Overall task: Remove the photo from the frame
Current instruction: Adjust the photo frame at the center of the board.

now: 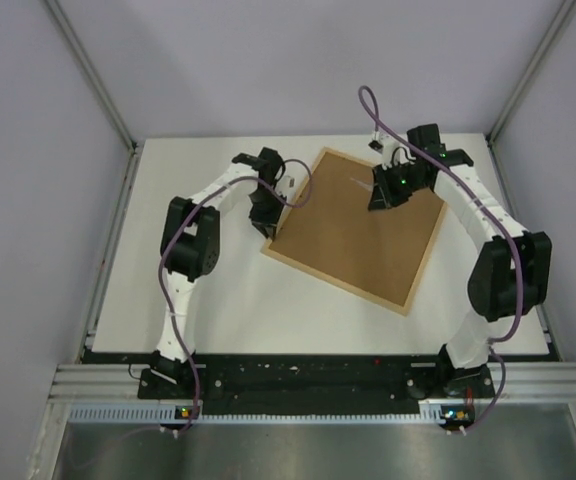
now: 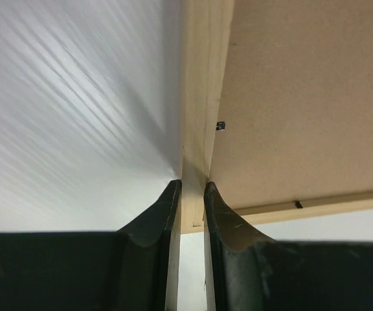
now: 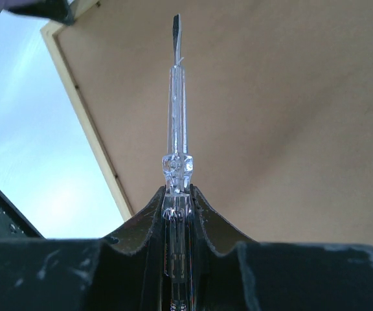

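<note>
The frame lies face down on the white table, its brown fibreboard back up, turned at an angle. The photo is hidden under that back. My left gripper is at the frame's left corner. In the left wrist view it is shut on the light-wood rail. My right gripper hovers over the frame's far part, shut on a clear-handled screwdriver. The screwdriver's dark flat tip points at the brown back near the far edge.
Small black retaining tabs sit along the inner edge of the back. Grey walls with metal posts close in the table on the left, right and far sides. The black base rail runs along the near edge.
</note>
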You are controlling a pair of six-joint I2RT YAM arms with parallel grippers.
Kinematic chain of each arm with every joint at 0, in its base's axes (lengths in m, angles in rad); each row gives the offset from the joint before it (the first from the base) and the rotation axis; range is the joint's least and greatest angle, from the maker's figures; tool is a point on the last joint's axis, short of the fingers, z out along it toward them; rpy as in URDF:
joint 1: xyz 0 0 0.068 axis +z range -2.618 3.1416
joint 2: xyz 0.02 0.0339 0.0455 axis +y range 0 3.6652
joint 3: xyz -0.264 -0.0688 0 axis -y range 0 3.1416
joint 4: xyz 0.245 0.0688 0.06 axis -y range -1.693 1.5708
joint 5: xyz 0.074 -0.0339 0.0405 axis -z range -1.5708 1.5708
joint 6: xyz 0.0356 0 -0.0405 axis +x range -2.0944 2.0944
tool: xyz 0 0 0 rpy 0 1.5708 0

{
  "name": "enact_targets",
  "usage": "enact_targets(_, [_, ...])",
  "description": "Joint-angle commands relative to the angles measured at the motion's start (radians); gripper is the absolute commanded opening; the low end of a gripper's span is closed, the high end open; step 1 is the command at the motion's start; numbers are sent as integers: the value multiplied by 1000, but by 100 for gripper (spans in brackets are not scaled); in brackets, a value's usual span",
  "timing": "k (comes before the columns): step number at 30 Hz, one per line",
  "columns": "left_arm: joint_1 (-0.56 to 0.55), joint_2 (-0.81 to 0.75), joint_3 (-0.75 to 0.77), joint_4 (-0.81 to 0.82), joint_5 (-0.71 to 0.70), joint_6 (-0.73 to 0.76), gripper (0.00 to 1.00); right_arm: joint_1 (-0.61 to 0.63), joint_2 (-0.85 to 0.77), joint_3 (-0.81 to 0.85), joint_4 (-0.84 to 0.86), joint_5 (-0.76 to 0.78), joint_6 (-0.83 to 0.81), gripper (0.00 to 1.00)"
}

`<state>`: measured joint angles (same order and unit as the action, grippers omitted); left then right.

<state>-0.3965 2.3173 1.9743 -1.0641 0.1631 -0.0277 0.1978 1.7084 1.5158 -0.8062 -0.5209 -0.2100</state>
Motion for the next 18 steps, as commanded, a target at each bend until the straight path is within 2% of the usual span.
enact_targets(1, [-47,-73,-170,-42,131,-35,15,5,82,109,-54,-47,-83,0])
enact_targets(5, [-54,-176,-259,15,246,-38,22,31,154,147,-90,-33,-138,0])
enact_targets(8, [-45,-245,-269,45,286,-43,29,52,200,171,-114,-28,-170,0])
enact_targets(11, [-16,-304,-232,70,314,-57,43,83,244,202,-157,-27,-206,0])
enact_targets(13, [8,-340,-201,98,303,-60,62,110,282,233,-189,-36,-210,0])
enact_targets(18, [76,-340,-149,174,251,-46,64,161,361,293,-208,-94,-184,0])
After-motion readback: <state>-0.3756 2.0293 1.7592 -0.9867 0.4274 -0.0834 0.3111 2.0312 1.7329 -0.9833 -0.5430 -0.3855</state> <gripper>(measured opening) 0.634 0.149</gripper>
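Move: The left fingers hold the photo frame's left bar: the frame's near-left corner is about 3 cm back and 2 cm left, its middle some 23 cm right and level, its far-left corner roughly 22 cm ahead and 13 cm right. From the right hand, holding the screwdriver, the left bar's middle lies about 18 cm left, 1 cm back and 13 cm below; the frame's middle is 9 cm back, 1 cm left. Back towards the base by about 8 cm, drifting slightly right, the left hand drags the frame by its left bar near the corner, then opens, lets go and rises while easing forward again. Meanwhile the right hand, still gripping the screwdriver, sinks some 7 cm over the backing, swings left towards the left bar and turns counter-clockwise. ##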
